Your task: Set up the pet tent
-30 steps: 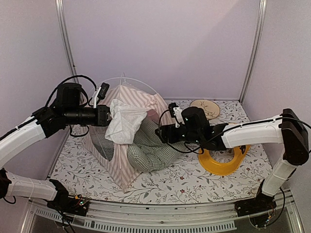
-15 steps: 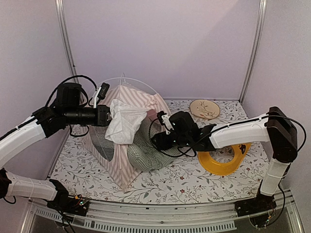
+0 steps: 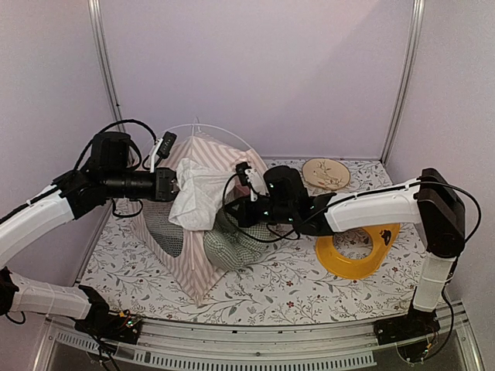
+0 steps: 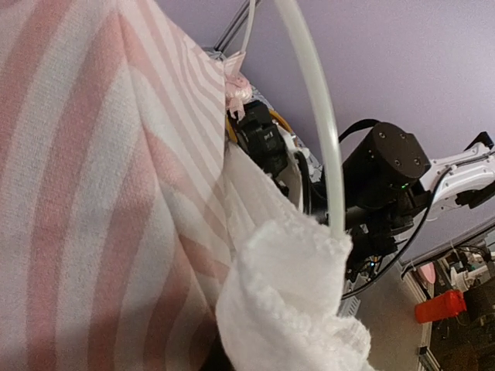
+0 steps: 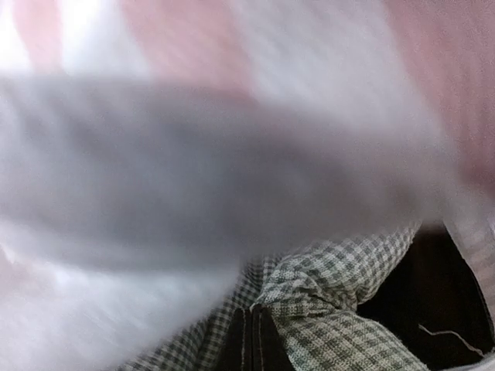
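The pet tent (image 3: 189,259), pink-and-white striped, stands at the left with its thin white pole (image 3: 224,135) arching over the top. My left gripper (image 3: 172,186) is shut on the tent's white sheer door flap (image 3: 198,198) and holds it bunched up at the opening. In the left wrist view the flap (image 4: 294,301) hides the fingers, beside the striped cloth (image 4: 93,193) and the pole (image 4: 313,116). My right gripper (image 3: 232,213) reaches into the opening. Its fingers (image 5: 246,344) are shut, with a fold of the green-and-white checked cushion (image 5: 348,309) gathered at their tips.
The checked cushion (image 3: 232,246) bulges out of the tent's front. A yellow ring (image 3: 352,261) lies under the right forearm and a round wooden disc (image 3: 326,172) lies at the back. Walls close in on the flowered table (image 3: 294,290) on three sides.
My right arm has moved left from beside the tent into its opening, and its jaws went from wide open to shut at the cushion. The left arm and flap have not moved.
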Action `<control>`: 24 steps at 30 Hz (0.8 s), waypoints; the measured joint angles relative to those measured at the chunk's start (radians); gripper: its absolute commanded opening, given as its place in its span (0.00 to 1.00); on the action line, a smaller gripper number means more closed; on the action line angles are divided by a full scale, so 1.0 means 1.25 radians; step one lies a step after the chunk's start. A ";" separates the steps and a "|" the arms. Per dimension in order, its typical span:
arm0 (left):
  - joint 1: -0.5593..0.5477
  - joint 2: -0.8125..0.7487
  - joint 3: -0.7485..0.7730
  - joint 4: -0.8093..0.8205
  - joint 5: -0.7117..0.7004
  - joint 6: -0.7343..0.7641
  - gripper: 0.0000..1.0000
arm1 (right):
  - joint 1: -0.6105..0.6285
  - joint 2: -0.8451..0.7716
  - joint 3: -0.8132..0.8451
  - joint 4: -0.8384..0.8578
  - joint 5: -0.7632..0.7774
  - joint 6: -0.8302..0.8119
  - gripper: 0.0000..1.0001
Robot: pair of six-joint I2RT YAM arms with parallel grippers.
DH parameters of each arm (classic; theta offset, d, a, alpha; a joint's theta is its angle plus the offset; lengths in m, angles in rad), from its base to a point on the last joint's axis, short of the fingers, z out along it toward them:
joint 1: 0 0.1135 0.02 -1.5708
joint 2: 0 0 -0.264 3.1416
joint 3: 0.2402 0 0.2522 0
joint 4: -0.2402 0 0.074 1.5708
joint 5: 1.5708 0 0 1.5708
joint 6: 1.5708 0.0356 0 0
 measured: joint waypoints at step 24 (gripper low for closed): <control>-0.002 -0.006 -0.003 0.003 -0.002 0.013 0.00 | -0.076 0.249 0.129 0.100 -0.022 0.214 0.28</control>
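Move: Left of and ahead of the right hand, which already pinches a fold of the grey checked cushion, lies the middle of the tent's inside: about 8 cm to the left, 6 cm ahead and 8 cm lower. The cushion's bulk hangs some 8 cm straight below this hand; the tent's white flap is about 9 cm to its left, 3 cm ahead and 3 cm higher. From the left hand, the tent's inside lies roughly 8 cm right, 6 cm ahead and 18 cm down. Lifting the cushion fold about 5 cm while drawing it some 3 cm left, the right hand then reverses and drives it forward and down into the tent, roughly 9 cm ahead and 13 cm down from the top of the lift. Its fingers stay shut on the cloth while the wrist tips downward and turns clockwise; the left hand stays put, still gripping the white flap aside. ##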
